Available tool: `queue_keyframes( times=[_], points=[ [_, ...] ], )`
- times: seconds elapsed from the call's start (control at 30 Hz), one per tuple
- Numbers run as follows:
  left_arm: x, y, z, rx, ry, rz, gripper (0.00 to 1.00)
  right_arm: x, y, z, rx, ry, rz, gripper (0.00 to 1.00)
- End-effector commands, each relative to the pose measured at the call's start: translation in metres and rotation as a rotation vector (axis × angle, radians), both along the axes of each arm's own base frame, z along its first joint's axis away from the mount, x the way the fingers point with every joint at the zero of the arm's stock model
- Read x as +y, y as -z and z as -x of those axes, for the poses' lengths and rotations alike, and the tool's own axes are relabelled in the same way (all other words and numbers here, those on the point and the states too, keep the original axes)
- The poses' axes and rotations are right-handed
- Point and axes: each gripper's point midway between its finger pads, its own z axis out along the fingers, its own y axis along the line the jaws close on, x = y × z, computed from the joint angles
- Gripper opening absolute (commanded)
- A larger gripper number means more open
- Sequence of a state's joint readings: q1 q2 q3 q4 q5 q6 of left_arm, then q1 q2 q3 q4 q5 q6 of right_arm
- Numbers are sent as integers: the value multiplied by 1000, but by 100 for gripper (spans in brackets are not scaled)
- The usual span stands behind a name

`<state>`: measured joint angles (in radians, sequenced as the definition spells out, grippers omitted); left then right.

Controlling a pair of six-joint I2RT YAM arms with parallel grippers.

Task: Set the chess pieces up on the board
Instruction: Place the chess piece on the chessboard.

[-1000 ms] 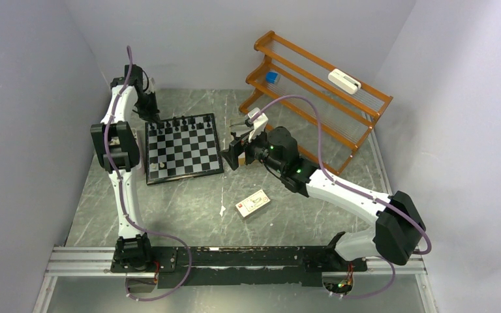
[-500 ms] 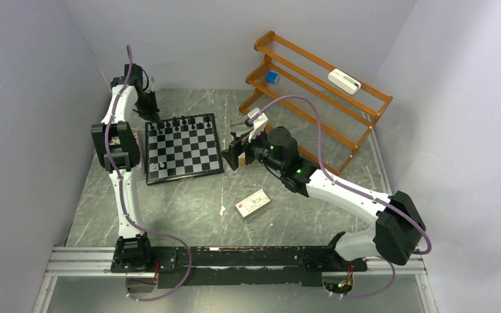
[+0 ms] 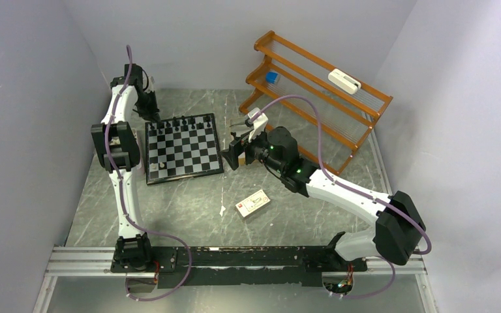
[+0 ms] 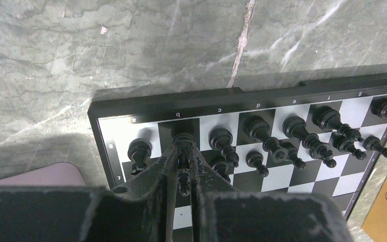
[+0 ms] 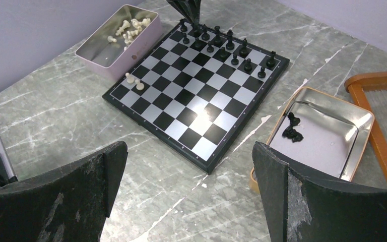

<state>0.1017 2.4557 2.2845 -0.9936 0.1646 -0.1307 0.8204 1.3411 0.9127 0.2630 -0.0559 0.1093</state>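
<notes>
The board point(image 3: 184, 149) lies at the table's far left, with several black chess pieces point(image 3: 182, 122) in its two far rows. My left gripper point(image 3: 153, 117) points down at the far left corner. In the left wrist view the left gripper point(image 4: 183, 146) is shut on a black chess piece point(image 4: 183, 162) that stands upright on a back-row square of the board point(image 4: 277, 176), beside other black pieces point(image 4: 292, 136). My right gripper point(image 3: 231, 156) hovers open and empty just right of the board. From the right wrist, the right gripper point(image 5: 189, 196) frames the board point(image 5: 191, 96). Two white pieces point(image 5: 133, 80) stand near its left edge.
A pink tin point(image 5: 118, 40) holding several white pieces sits left of the board. A silver tin point(image 5: 322, 151) with a few black pieces point(image 5: 292, 130) sits to its right. A small card box point(image 3: 252, 203) lies mid-table. A wooden rack point(image 3: 316, 98) stands at the back right.
</notes>
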Motion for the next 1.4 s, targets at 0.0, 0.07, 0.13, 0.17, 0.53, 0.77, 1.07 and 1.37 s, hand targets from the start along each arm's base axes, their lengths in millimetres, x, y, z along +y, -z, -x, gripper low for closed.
queue_keyframes(
  times=[0.0,0.07,0.13,0.17,0.53,0.77,1.07,1.37],
  points=[
    [5,-4,-11,-35,-6,-2,20,-3,-15,2,-35,6,-26,100],
    [5,-3,-11,-34,-7,-5,20,-3,-15,2,-36,5,-27,100],
    [5,-3,-11,-34,-7,-5,21,-3,-16,2,-38,4,-29,100],
    [5,-4,-11,-36,-7,-4,21,-3,-16,2,-38,5,-30,100],
    [2,-10,-13,-55,0,10,25,-6,-13,-1,-27,32,-27,100],
    [-5,-38,-26,-141,3,49,31,-27,-5,-18,14,205,-27,100],
    [-11,-85,-34,-271,-14,89,36,-41,-7,-24,18,288,-16,100],
    [0,-163,3,-369,-29,-11,45,-34,5,-26,45,275,-7,91]
  ],
)
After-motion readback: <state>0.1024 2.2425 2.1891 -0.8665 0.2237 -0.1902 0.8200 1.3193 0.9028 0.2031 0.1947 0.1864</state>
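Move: The black chess piece just set on the board's second square from the left, far row, stands between the left hand's finger pads, its middle about 1 cm below; neighbours stand 3 cm left and 1 cm back, and 3 cm right and 1 cm ahead. From the right hand that piece lies some 24 cm ahead, 30 cm left and 20 cm below; the loose black pieces in the tray lie about 17 cm ahead, straight on, 22 cm below. After a pause at the far-left corner, the left hand keeps opening its barely parted fingers to a bit under half, frees the black piece and rises about 9 cm off the board, first easing some 2 cm forward and tipping its fingertips outward roughly 15 degrees. Meanwhile the empty right hand swings clockwise about 15 degrees towards the black pieces' tray, drifting some 3 to 4 cm right and 2 cm forward, fingers still nearly fully open. ##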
